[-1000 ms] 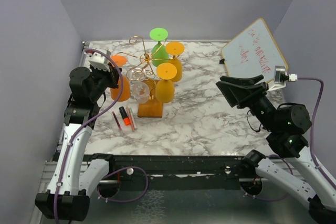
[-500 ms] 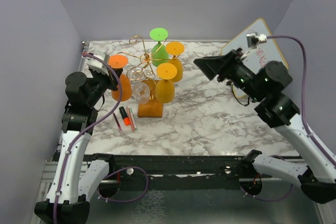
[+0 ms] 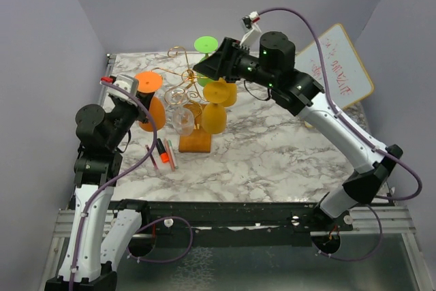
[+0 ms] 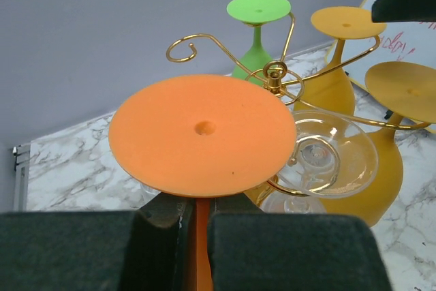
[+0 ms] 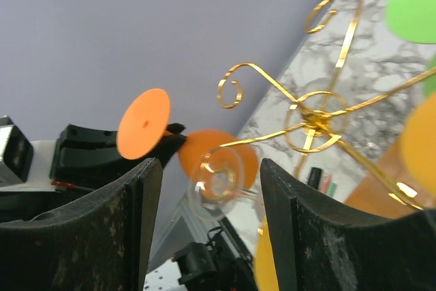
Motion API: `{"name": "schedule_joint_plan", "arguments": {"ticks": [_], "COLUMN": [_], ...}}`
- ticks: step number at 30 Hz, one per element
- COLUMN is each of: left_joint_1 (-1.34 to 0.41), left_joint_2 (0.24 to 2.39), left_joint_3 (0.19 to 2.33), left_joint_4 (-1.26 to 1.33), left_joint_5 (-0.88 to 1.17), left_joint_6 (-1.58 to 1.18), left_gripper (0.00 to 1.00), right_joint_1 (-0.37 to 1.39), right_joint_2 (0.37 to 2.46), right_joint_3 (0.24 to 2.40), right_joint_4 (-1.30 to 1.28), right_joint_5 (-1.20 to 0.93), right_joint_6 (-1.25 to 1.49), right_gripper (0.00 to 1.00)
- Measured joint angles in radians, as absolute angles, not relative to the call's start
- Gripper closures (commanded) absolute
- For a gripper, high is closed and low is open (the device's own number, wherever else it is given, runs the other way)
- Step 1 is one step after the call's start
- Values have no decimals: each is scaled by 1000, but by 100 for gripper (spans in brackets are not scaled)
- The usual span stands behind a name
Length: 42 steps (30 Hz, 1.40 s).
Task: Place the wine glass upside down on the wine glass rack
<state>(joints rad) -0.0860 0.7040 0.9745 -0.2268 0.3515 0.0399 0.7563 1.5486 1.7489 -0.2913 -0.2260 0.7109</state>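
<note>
The orange wine glass [image 3: 151, 110] is upside down, its flat foot [image 4: 204, 134] on top. My left gripper [image 4: 196, 226] is shut on its thin stem, just left of the wine glass rack [image 3: 184, 73]. The rack is gold wire with curled arms around a ring hub [image 4: 274, 71], on a wooden base [image 3: 195, 142]. From the left wrist view the foot sits in front of a free curled arm [image 4: 184, 50]; I cannot tell whether they touch. My right gripper [image 3: 206, 67] hovers open above the rack's back side, with the orange glass [image 5: 144, 124] and hub [image 5: 315, 117] beyond its fingers.
A green glass [image 3: 206, 46], two yellow glasses [image 3: 214, 117] and clear glasses [image 3: 181, 117] hang upside down on the rack. Pens and a marker [image 3: 162, 151] lie left of the base. A whiteboard [image 3: 334, 66] leans at the back right. Purple walls close three sides.
The right arm has swung from the right side of the table leftward, ending above the rack. The left gripper has barely shifted and keeps its hold on the orange glass.
</note>
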Motion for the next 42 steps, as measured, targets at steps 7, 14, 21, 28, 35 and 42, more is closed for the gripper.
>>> {"name": "schedule_joint_plan", "arguments": {"ticks": [7, 14, 21, 28, 35, 42], "left_joint_1": [-86, -86, -86, -86, -84, -83], "left_joint_2": [676, 656, 645, 640, 638, 650], "left_joint_3": [974, 960, 938, 934, 956, 1073], "left_joint_4": [-222, -188, -167, -166, -220, -381], "left_joint_5": [356, 378, 411, 419, 394, 355], "left_joint_6": [52, 49, 36, 28, -4, -94], "left_gripper": [100, 100, 100, 98, 35, 17], "right_joint_1": [862, 884, 904, 918, 916, 918], "right_joint_2": [1685, 1758, 1835, 1845, 1845, 1846], "right_joint_3": [1922, 1963, 1989, 1990, 1990, 1973], "right_joint_4": [-294, -285, -259, -192, -143, -121], "right_joint_5": [-226, -234, -299, -366, -376, -376], "right_joint_6": [782, 854, 910, 973, 1042, 1077], "right_gripper": [35, 34, 44, 84, 99, 99]}}
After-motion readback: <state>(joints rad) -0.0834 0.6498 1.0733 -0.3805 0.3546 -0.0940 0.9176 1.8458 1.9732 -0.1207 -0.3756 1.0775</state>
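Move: The left hand already grips the upside-down orange glass by its stem, its foot about 4 cm above those fingers. From the right hand that foot is some 15 cm left and 4 cm back, about level. The rack's hub is about 4 cm ahead, 4 cm left and 7 cm below the right hand. The nearest clear glass hangs 7 cm left, 1 cm back and 10 cm down; the front yellow glass 2 cm right, 2 cm back and 12 cm down. Leftward over the rack, the open right hand sweeps about 12 cm and a little back to the orange glass's foot, rising slightly, dipping, then rising again as its fingers turn counter-clockwise and tip down, and shuts on the foot's near rim. Meanwhile the left hand eases 2 cm back with the stem, then opens wide and draws slightly farther back and up. ##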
